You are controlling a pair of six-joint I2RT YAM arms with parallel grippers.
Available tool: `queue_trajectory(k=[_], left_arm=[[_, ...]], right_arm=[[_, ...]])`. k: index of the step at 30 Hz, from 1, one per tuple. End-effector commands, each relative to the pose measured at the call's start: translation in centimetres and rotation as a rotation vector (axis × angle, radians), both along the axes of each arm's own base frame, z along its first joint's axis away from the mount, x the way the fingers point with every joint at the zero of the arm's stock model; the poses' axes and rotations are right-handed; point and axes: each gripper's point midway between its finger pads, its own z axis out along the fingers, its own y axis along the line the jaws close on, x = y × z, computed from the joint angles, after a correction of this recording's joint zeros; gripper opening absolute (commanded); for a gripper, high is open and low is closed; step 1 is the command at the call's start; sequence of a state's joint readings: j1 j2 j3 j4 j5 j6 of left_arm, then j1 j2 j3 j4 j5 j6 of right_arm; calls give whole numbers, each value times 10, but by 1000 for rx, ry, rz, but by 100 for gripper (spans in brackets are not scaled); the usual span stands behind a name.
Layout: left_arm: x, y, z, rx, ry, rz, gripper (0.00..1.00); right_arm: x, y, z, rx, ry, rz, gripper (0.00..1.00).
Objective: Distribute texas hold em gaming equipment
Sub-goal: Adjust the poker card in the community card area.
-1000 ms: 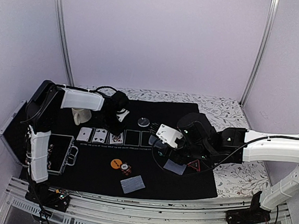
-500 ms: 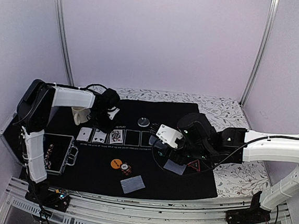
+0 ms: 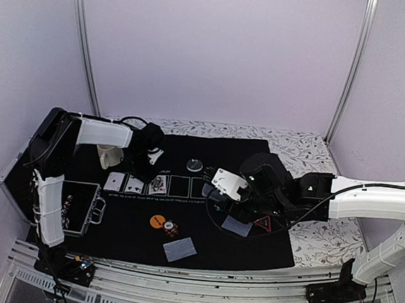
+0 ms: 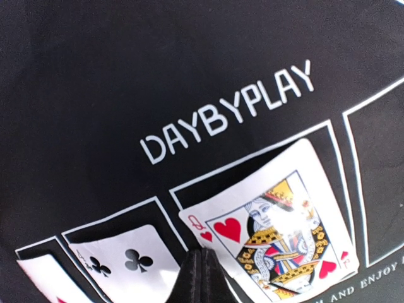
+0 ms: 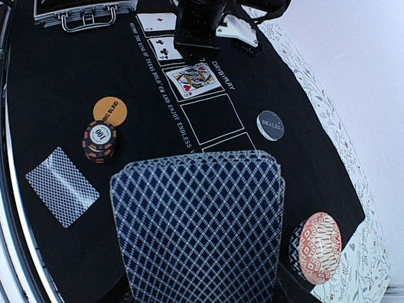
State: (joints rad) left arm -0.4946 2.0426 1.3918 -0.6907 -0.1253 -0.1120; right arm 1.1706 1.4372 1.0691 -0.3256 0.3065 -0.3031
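Note:
Three face-up cards lie in the mat's printed boxes: the queen of hearts (image 4: 278, 237), a clubs card (image 4: 129, 262) and one more (image 3: 115, 181). My left gripper (image 4: 201, 260) is shut with nothing in it, its tips low over the queen's left corner. My right gripper (image 3: 215, 197) is shut on a deck of blue-patterned cards (image 5: 199, 221) above the mat's middle. Face-down cards (image 3: 180, 249) lie near the front, with another (image 3: 237, 225) by the red-edged triangle (image 3: 262, 223). An orange disc (image 5: 110, 110), a striped chip stack (image 5: 99, 140) and a dealer disc (image 5: 270, 125) rest on the mat.
A cream mug (image 3: 108, 156) stands just left of my left gripper. An open metal case (image 3: 80, 208) sits at the mat's left edge. A red patterned bowl (image 5: 317, 246) is close under my right wrist. Two printed boxes (image 3: 187, 186) right of the queen hold no card.
My left gripper has swung a little to the left, to the left corner of the queen of hearts, and stayed shut. The right arm and its deck have not moved.

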Motion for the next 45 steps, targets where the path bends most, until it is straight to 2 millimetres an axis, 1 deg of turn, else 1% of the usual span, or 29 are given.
queue_trajectory(k=[1,5,13,26,30,33,37,40,45], left_arm=[[5,-3,-10,16,5,-16,0],[8,-4,-11,20,3,-20,0],[18,-9,-7,15,-20,-34,0],[24,-17,0,-4,-49,-63,0],[31,-17,14,3,-88,-67,0],[40,-22,31,-12,-125,-75,0],[51,-34,45,-43,-151,-90,0],[55,-44,42,-46,-151,-114,0],[53,-60,22,-39,-120,-164,0]], right_arm=[[3,-2,10,26,-16,-22,51],[3,-3,9,24,-15,-24,51],[4,-2,7,17,-13,-24,51],[3,-3,5,14,-10,-24,50],[3,-3,6,16,-9,-26,50],[3,-3,7,16,-8,-29,51],[3,-1,7,21,-3,-30,51],[4,0,6,20,2,-34,50],[5,3,8,27,4,-36,50]])
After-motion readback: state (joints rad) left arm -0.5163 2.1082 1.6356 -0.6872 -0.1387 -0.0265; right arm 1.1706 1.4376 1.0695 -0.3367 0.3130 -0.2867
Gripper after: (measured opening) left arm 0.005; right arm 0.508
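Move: At the left hand's closed fingertips lies the queen of hearts, its middle about 3 cm to the right and level fore and aft, its left edge under the tips. The club card is some 4 cm to the hand's left, the empty slot about 10 cm right, and the dealer disc 15 cm right and 11 cm farther out. From the right hand the queen lies about 17 cm ahead, 25 cm left and 18 cm below. Pushing the skewed queen's left edge slowly forward, the left hand's shut fingertips stay low and creep about 1.5 cm outward to square the card, then pause. The hand then comes free, rising 5 cm while going another 4 cm forward and 3 cm right, beyond the card row; the wrist tips the fingers some 10 degrees outward. The right hand stays still, keeping the deck. ##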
